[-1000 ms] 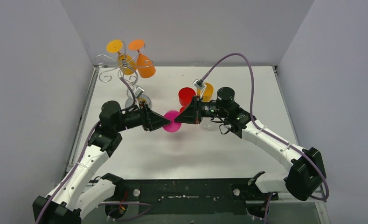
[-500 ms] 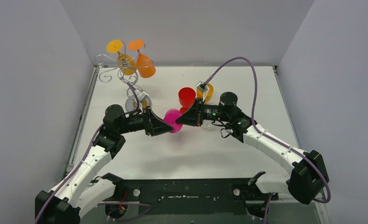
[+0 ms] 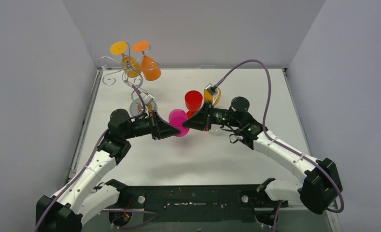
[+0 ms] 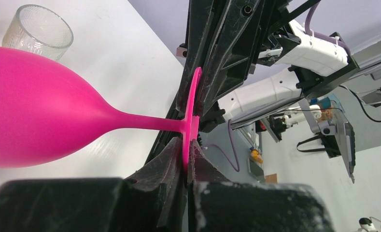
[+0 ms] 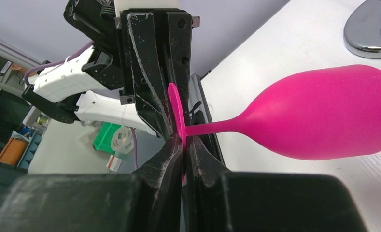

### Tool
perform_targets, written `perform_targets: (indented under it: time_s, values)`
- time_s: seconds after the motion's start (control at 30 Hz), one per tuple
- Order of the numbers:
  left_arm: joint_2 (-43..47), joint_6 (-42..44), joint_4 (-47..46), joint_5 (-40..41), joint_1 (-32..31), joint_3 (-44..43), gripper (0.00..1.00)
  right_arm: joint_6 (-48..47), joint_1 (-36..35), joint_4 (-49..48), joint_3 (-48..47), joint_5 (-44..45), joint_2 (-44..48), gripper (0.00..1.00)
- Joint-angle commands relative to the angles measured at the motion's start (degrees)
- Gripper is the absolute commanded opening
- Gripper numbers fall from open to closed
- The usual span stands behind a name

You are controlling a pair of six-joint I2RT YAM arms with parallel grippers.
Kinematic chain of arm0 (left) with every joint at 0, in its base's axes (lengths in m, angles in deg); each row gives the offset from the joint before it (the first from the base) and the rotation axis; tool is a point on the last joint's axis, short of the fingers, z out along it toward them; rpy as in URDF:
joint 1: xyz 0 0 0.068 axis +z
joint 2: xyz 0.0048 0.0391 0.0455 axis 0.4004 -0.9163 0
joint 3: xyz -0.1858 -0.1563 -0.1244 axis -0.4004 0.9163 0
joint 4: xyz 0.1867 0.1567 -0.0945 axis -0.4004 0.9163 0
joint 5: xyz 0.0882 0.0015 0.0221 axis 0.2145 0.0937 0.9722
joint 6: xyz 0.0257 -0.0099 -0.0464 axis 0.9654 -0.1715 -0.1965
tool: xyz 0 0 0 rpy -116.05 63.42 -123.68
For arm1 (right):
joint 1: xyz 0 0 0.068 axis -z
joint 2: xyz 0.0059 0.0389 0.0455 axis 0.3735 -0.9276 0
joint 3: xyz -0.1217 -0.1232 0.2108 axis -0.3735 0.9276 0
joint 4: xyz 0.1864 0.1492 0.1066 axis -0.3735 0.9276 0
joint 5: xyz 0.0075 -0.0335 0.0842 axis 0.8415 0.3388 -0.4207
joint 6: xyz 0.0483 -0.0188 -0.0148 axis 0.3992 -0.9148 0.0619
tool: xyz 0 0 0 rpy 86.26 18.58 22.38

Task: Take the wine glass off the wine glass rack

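A pink wine glass (image 3: 178, 122) hangs sideways above the table between my two arms, away from the wine glass rack (image 3: 125, 67). My left gripper (image 3: 173, 129) is shut on the lower rim of its flat foot (image 4: 194, 96), fingertips pinching the disc (image 4: 185, 147). My right gripper (image 3: 187, 123) is shut on the same foot from the opposite side (image 5: 183, 144). The bowl (image 4: 34, 106) points away from my left wrist. The rack's round shiny base (image 5: 372, 29) stands behind the bowl (image 5: 323, 113). An orange glass (image 3: 150, 68) and a yellow glass (image 3: 129, 63) hang on the rack.
A red cup (image 3: 193, 100) and an orange glass (image 3: 214, 94) stand just behind my right wrist. A clear ribbed tumbler (image 4: 37, 31) sits on the table beyond the pink bowl. Grey walls close in the table on three sides.
My left jaws closed on the pink glass's foot. Both arms shifted slightly and the glass rose a little. The right grip stayed shut.
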Motion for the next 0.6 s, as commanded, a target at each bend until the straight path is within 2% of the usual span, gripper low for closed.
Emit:
perform_targets:
  time_s: [0.0,0.07,0.27,0.4,0.57]
  values:
    - [0.2,1.23,-4.32,-1.2,-0.85,-0.78,0.0,-0.43,0.08,-5.33,0.34,1.56,1.64,0.06]
    - [0.47,2.66,-4.11,-1.3,-1.27,-0.82,0.0,-0.44,0.27,-4.67,-0.1,1.23,1.81,0.22]
    - [4.18,11.51,-0.32,-0.79,-3.54,0.02,0.0,-0.59,4.4,-0.62,-2.65,-0.11,2.99,0.56]
    - [6.62,19.36,5.19,-0.81,-3.9,0.81,0.0,-0.55,9.44,1.96,-3.75,-0.93,4.68,0.64]
    - [9.61,23.47,4.55,0.06,-3.99,4.1,0.0,-3.74,12.43,7.49,-6.03,-0.25,4.85,0.7]
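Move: Between the two grippers at its base, the pink wine glass points bowl forward and down: its middle is about 7 cm ahead of the right hand, 1 cm left and 6 cm below, and about 8 cm ahead of the left hand, 7 cm below. From the right hand, all some 19 cm lower, the red glass stands about 21 cm ahead and 4 cm right, the clear glass 14 cm ahead and 12 cm right, the orange-yellow glass 24 cm ahead and 11 cm right. Letting go of the pink glass's base, the right fingers open wide, then the hand draws off forward and to the right in equal parts, rising slightly, some 7 cm in all, high over the table towards the standing glasses. The left hand keeps its pinch on the base edge and eases back about 3 cm, turning some 15 degrees so that the bowl tips upward. ##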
